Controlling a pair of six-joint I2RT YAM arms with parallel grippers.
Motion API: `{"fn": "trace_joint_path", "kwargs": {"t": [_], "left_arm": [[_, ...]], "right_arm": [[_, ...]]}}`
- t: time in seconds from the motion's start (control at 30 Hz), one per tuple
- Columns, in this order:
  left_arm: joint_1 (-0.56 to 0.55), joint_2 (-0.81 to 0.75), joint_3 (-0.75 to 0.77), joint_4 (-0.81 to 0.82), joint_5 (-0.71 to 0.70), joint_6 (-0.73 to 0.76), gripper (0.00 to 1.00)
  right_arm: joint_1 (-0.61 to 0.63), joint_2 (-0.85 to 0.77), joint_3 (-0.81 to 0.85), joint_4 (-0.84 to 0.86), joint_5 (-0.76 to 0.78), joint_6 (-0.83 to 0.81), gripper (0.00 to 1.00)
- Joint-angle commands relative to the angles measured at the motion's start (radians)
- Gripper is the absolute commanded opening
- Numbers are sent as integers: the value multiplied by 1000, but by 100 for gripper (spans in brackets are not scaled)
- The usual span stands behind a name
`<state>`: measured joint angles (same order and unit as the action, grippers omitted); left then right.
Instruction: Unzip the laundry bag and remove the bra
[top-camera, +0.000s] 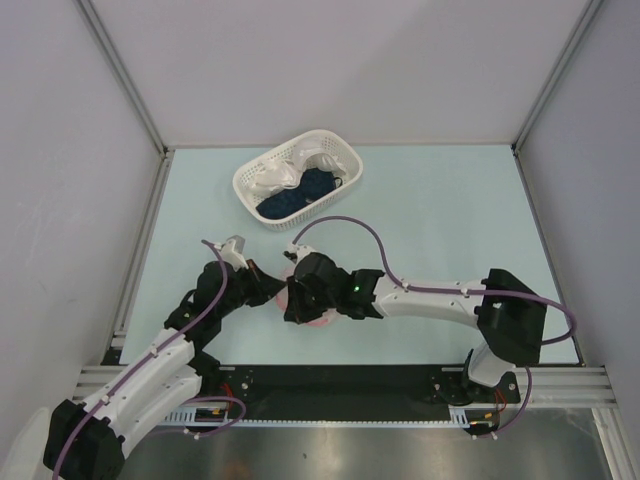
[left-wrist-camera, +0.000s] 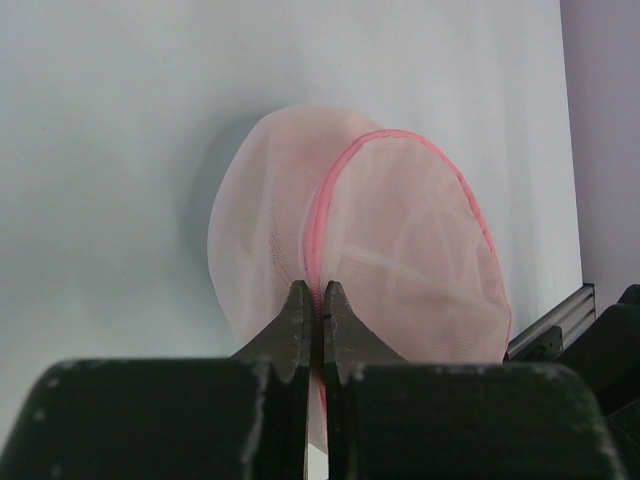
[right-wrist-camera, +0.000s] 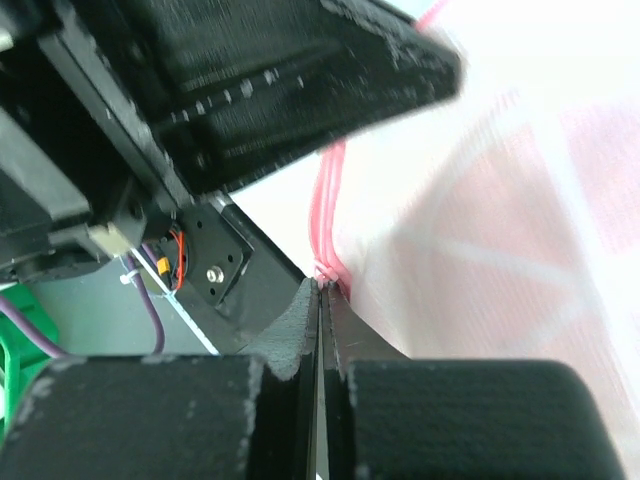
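Observation:
The laundry bag (left-wrist-camera: 400, 250), a round pouch of translucent white mesh with pink zip edging (left-wrist-camera: 318, 225), is held up over the table between both arms. My left gripper (left-wrist-camera: 320, 292) is shut on the pink edging at the bag's near rim. My right gripper (right-wrist-camera: 325, 287) is shut on the pink zip line (right-wrist-camera: 330, 210) where a small pink loop sits at its tips. From above, both grippers (top-camera: 278, 290) (top-camera: 296, 298) meet over the bag (top-camera: 318, 320) and hide most of it. The bra is hidden; only a pink tint shows through the mesh.
A white lattice basket (top-camera: 352, 160) stands at the back centre of the pale table, holding a white cloth (top-camera: 285, 172) and a dark blue cloth (top-camera: 300, 193). Grey walls close in the left, right and far sides. A black rail (top-camera: 330, 380) runs along the near edge.

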<state>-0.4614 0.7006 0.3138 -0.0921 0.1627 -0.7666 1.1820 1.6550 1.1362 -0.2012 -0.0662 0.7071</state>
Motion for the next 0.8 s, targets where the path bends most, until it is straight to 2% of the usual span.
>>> {"fn": "trace_joint_path", "kwargs": {"t": [0.0,0.77], "left_arm": [[4,8,44,15,-35,18,0],[7,53,74,18,-48,47,0]], "right_arm": [[7,-84,-30,-9,6,18,0],[30,-228,-158,-162,101,69,0]]}}
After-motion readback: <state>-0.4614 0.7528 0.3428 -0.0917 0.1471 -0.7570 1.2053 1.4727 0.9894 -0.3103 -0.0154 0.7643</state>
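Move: Under and just beyond the two hands lies the laundry bag. Its middle is about 6 cm ahead of the right hand, 4 cm to its right and 5 cm down; from the left hand it is some 6 cm right, 1 cm back and 4 cm down. The zip seam pinched by the left fingers is roughly 8 cm ahead of the right hand and 2 cm left, and the white basket some 34 cm ahead, 1 cm right. Drawing the zip end it still pinches away from the left hand, the right hand goes about 5 cm to the right and eases back some 2.5 cm over the near side of the laundry bag, its fingers staying shut. The left hand stays practically in place as the anchor, keeping its pinch on the zip seam. ##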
